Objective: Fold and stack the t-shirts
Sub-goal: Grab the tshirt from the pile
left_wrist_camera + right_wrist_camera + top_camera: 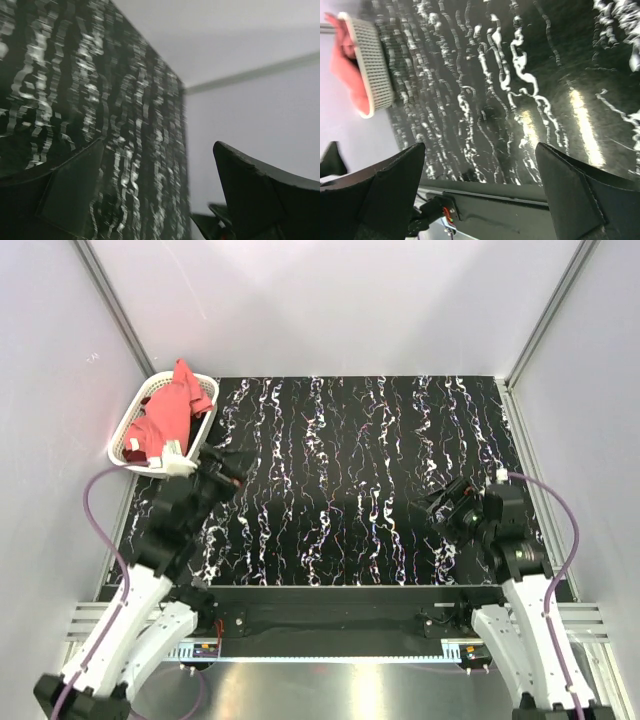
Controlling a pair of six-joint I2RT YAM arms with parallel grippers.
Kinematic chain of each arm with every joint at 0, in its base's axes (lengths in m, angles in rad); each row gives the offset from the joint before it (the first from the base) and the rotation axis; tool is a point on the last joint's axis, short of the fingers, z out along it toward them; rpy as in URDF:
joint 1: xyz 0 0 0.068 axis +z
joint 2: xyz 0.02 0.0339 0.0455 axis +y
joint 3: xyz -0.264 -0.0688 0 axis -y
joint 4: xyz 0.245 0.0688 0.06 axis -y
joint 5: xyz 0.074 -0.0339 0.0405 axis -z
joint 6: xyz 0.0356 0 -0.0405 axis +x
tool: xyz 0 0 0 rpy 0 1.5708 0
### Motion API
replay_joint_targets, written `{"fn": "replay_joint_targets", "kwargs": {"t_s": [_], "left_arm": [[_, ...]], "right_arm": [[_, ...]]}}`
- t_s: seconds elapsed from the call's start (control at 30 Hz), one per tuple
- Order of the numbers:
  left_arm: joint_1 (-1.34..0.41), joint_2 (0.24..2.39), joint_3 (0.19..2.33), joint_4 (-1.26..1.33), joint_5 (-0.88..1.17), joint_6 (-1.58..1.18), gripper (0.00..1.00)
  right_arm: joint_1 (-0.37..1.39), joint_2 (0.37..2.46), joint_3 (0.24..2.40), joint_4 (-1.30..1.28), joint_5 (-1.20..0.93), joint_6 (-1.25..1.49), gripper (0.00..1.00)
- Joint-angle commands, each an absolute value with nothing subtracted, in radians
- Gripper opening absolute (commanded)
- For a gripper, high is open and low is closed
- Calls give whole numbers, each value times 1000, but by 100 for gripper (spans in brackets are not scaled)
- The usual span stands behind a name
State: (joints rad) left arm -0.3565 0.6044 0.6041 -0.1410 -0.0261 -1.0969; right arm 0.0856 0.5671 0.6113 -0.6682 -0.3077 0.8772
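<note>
A salmon-pink t-shirt (166, 416) lies bunched in the white lattice basket (205, 400) at the table's far left corner. One edge of the shirt hangs over the basket's rim. The right wrist view shows the same t-shirt (346, 65) and basket (371, 60) at its upper left. My left gripper (228, 468) hovers open just in front of the basket, to its right, with nothing between its fingers (75, 195). My right gripper (438, 512) stands open over the right half of the table, pointing left. It is empty too, its fingers (580, 195) wide apart.
The table top (350, 460) is black with white marbling. White walls with metal posts close it in on the left, back and right. A black rail (520, 210) runs along the near edge between the arm bases.
</note>
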Motion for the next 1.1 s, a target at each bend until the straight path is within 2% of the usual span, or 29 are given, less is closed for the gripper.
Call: {"fn": "replay_joint_targets", "kwargs": {"t_s": [0.0,0.03,0.1,0.13,0.23,0.3,0.33,0.4,0.43,0.47,0.5,0.53,0.6,0.8,1.07], "left_arm": [[-318,742,793,-388,-270,-1034,99],[-249,823,872,-484,-276,-1048,99],[-126,903,931,-465,-114,-945,99],[-24,999,965,-393,78,-867,99],[124,1164,1062,-336,242,-838,99],[193,1303,1092,-240,305,-876,99],[246,1339,1100,-104,342,-887,99],[270,1472,1230,-125,261,-868,99],[275,1535,1300,-235,182,-800,99],[275,1596,1482,-305,152,-767,99],[275,1653,1565,-383,118,-744,98],[276,1768,1656,-516,50,-720,93],[275,1860,1834,-619,-30,-681,83],[279,2141,2222,-900,-153,-658,79],[256,2195,2169,-885,-219,-641,68]], "right_arm": [[83,708,760,-768,-201,738,100],[83,748,791,-806,-199,703,100],[83,877,886,-836,-238,658,100],[83,926,923,-888,-254,600,100],[81,1109,1069,-1015,-354,447,100],[80,1132,1098,-1016,-411,427,100],[80,1120,1103,-982,-423,420,100],[80,1101,1124,-966,-410,420,100],[78,1111,1138,-971,-407,398,100],[80,1126,1152,-980,-393,390,100],[78,1164,1182,-991,-384,384,100],[80,1186,1195,-1006,-374,371,100],[80,1233,1225,-1011,-364,362,100],[78,1273,1244,-971,-305,374,100],[75,1333,1244,-959,-291,397,100]]}}
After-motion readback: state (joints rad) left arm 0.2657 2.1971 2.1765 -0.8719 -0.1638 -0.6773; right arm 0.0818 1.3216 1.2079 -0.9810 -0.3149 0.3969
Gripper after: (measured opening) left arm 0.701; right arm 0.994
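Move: The salmon t-shirt on the pile lies in the basket, about 19 cm ahead of the left hand, 22 cm to its left and some 18 cm below. The basket's middle is about 18 cm ahead, 24 cm to the left and 22 cm down. From the right hand the same t-shirt is roughly 26 cm ahead, 77 cm to the left and 8 cm lower. Swing the left gripper forward and left in one quick sweep, nearly 40 cm, towards the basket and in over the salmon t-shirt. Tip the fingers steeply down and turn them to the left on the way, finish by sinking about 6 cm towards the cloth, and start narrowing the wide-open fingers. Meanwhile ease the empty, open right hand 7 cm forward, turning it left. ##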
